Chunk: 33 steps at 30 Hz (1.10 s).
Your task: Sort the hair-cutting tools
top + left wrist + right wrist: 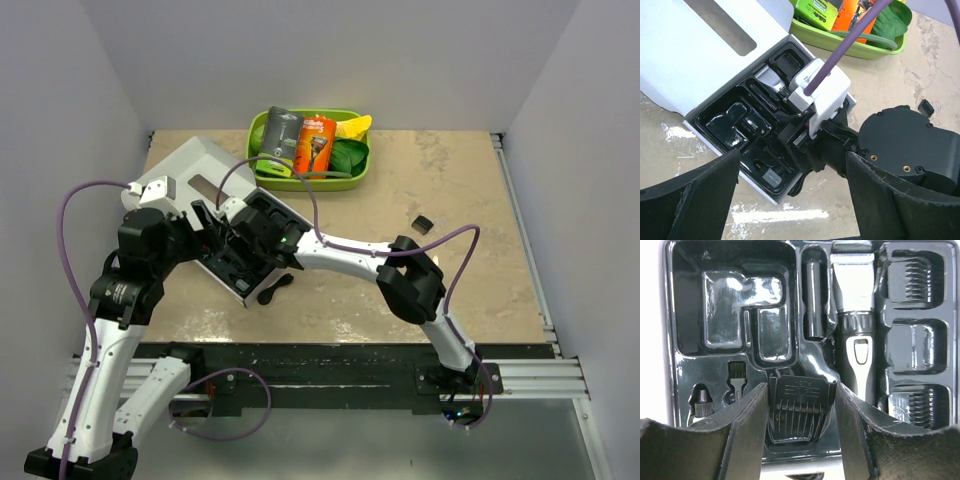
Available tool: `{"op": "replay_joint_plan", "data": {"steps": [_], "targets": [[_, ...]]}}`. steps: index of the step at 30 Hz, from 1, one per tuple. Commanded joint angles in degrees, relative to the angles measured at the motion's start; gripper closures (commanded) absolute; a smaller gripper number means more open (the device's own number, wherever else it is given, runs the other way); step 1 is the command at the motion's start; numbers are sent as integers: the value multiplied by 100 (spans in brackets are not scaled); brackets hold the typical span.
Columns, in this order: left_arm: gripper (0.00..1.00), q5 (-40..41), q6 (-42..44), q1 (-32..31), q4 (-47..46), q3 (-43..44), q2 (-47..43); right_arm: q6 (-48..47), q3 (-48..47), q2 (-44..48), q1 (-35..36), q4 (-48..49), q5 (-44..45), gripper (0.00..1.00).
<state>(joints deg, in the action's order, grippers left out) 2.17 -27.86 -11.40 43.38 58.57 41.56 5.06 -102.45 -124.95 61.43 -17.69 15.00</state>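
An open black moulded tray [228,278] with a white lid [190,165] lies at the table's left. My right gripper [801,440] is shut on a black guide comb [801,407], low over a recess at the tray's near edge. The slim black clipper [855,335] with a silver blade lies in its slot, and two more combs [910,282] sit in the right-hand pockets. Another small guide comb [424,222] lies alone on the table. A small black curved piece [272,292] lies beside the tray's near corner. My left gripper [792,200] hangs open beside the tray, holding nothing.
A green bin [352,180] at the back holds the orange razor package [316,145], the grey-and-green one [280,135] and some green and yellow items. A brush [736,377] and a small bottle [700,400] sit in the tray. Purple cables arc over both arms.
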Motion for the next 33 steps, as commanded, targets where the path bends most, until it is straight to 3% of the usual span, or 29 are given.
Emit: {"op": "replay_joint_plan", "data": {"steps": [1,13,16,21,33], "targets": [[10,2,96,-20,-145,-21,-43,-181,120,-65,-17,284,-199,61],[10,-15,79,-20,-180,-47,-25,-260,375,-12,-34,328,-410,58],[10,-42,61,-20,-189,-47,-17,-277,428,32,-26,310,-472,52],[10,-77,52,-20,-207,-38,-8,-286,498,128,-34,310,-472,32],[10,-94,43,-20,-215,6,19,-119,673,585,-26,477,-490,26]]}}
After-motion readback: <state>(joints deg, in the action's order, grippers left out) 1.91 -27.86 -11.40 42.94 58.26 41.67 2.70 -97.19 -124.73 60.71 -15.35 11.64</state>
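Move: The right hand already holds the comb guard just over its empty slot in the tray: the slot lies about 1 cm back, 1 cm to the right and 4 cm below. From that hand the clipper lies some 5 cm ahead and 1 cm right, the small brush 2 cm back and 3 cm left, the nearest stored comb 4 cm ahead and 7 cm right. For the left hand the slot is roughly 7 cm ahead, 4 cm right and 18 cm below. Lower the right gripper about 3 cm into the comb guard's slot, easing it back and a little to the right, quickly at first and then slowly, with the wrist nearly steady. Keep the guard pinched until it is down, then open the fingers and let go of it there, both pads clear of its sides. ##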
